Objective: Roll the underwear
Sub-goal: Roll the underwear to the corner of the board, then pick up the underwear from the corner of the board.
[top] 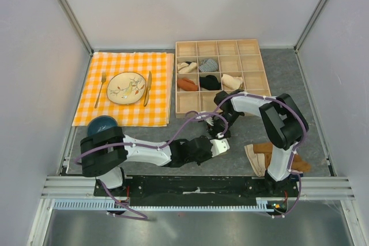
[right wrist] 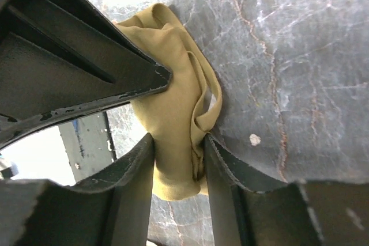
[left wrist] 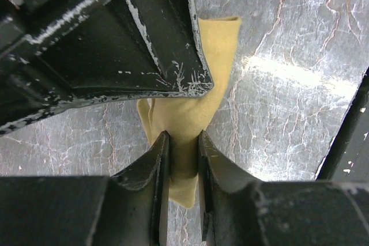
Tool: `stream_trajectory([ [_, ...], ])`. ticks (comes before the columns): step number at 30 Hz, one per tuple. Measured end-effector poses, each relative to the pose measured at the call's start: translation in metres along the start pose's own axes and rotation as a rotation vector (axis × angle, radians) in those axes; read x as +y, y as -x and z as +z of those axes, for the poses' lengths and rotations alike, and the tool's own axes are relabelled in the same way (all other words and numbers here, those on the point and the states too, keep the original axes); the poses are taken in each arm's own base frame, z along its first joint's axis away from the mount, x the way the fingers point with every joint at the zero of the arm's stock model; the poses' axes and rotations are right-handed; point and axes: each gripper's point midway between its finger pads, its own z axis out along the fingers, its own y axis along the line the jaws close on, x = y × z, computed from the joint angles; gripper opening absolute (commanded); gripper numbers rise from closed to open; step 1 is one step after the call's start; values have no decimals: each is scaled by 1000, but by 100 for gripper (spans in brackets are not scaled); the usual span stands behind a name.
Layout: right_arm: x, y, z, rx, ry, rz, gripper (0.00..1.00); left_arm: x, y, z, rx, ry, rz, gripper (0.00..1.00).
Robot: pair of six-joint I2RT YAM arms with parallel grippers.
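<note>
The underwear (left wrist: 216,79) is a bunched strip of olive-khaki fabric on the grey marbled table. My left gripper (left wrist: 183,136) is shut on one end of it, with the cloth pinched thin between the jaws. My right gripper (right wrist: 179,139) is closing on a thicker, folded wad of the underwear (right wrist: 173,99), and fabric fills its jaws from side to side. The two grippers meet tip to tip at the table's middle, left gripper (top: 222,144) below right gripper (top: 219,129). In the top view they hide the underwear.
Behind the grippers stands a wooden divider box (top: 253,47) holding rolled garments. An orange checked cloth (top: 115,61) carries a plate (top: 126,88), fork and knife, with a blue bowl (top: 101,124) at its near edge. Rust-brown and cream garments (top: 258,155) lie by the right arm's base.
</note>
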Motion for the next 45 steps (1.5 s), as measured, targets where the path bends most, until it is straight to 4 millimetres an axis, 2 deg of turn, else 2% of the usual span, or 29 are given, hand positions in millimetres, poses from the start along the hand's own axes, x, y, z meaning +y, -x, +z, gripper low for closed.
stream_trajectory([
  [3, 3, -4, 4, 10, 33, 26, 28, 0, 0, 1, 7, -1, -6, 17],
  [4, 4, -5, 5, 14, 40, 35, 22, 0, 0, 0, 9, -2, -10, 23],
  [7, 6, -7, 6, 19, 52, 51, 13, -2, 0, 0, 12, -7, -20, 34],
  [10, 7, -7, 6, 18, 54, 60, 9, -1, 0, -2, 14, -6, -29, 47],
  [12, 8, -7, 7, 18, 58, 67, 8, 0, -3, -5, 32, 1, -47, 50],
  [13, 9, -7, 7, 20, 59, 70, 8, 1, -5, -8, 47, 7, -57, 60],
  [16, 10, -7, 7, 20, 58, 71, 7, 7, -4, -22, 69, 22, -99, 68],
  [18, 10, -7, 7, 19, 57, 69, 7, 11, 5, -36, 51, 35, -133, 70],
  [21, 10, -6, 6, 16, 56, 60, 7, 21, 28, -64, -19, 53, -212, 72],
  [25, 10, -7, 2, 20, 58, 54, 6, 42, 47, -96, -83, 76, -363, 72],
  [29, 3, 2, -6, 6, 33, 30, 6, 75, 39, -119, -81, 118, -550, 74],
  [34, -5, 22, -26, -33, -6, -6, 6, 101, 31, -148, -106, 167, -710, 81],
  [40, -16, 51, -57, -97, -59, -35, 6, 118, 34, -180, -186, 203, -800, 82],
  [45, -36, 81, -103, -192, -163, -41, 6, 118, 25, -183, -177, 208, -847, 82],
])
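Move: The rolled underwear lies left to right on the table under both hands. Its middle is about 3 cm left of the right hand, 1 cm back and 1 cm below. From the left hand, already pinching it, the middle is some 2 cm right, level ahead and 1 cm below. The organizer's middle stands about 21 cm ahead and 1 cm right of the right hand; the brown cloths some 22 cm right and 7 cm back. Easing back and slightly down about 1.5 cm, the right hand closes its half-open fingers on the rolled underwear and holds there while the left hand opens, lets go and pulls up and left, some 15 cm each way, turning counter-clockwise. The right hand, grip kept, then carries the roll forward about 12 cm and up 9, towards the organizer. ##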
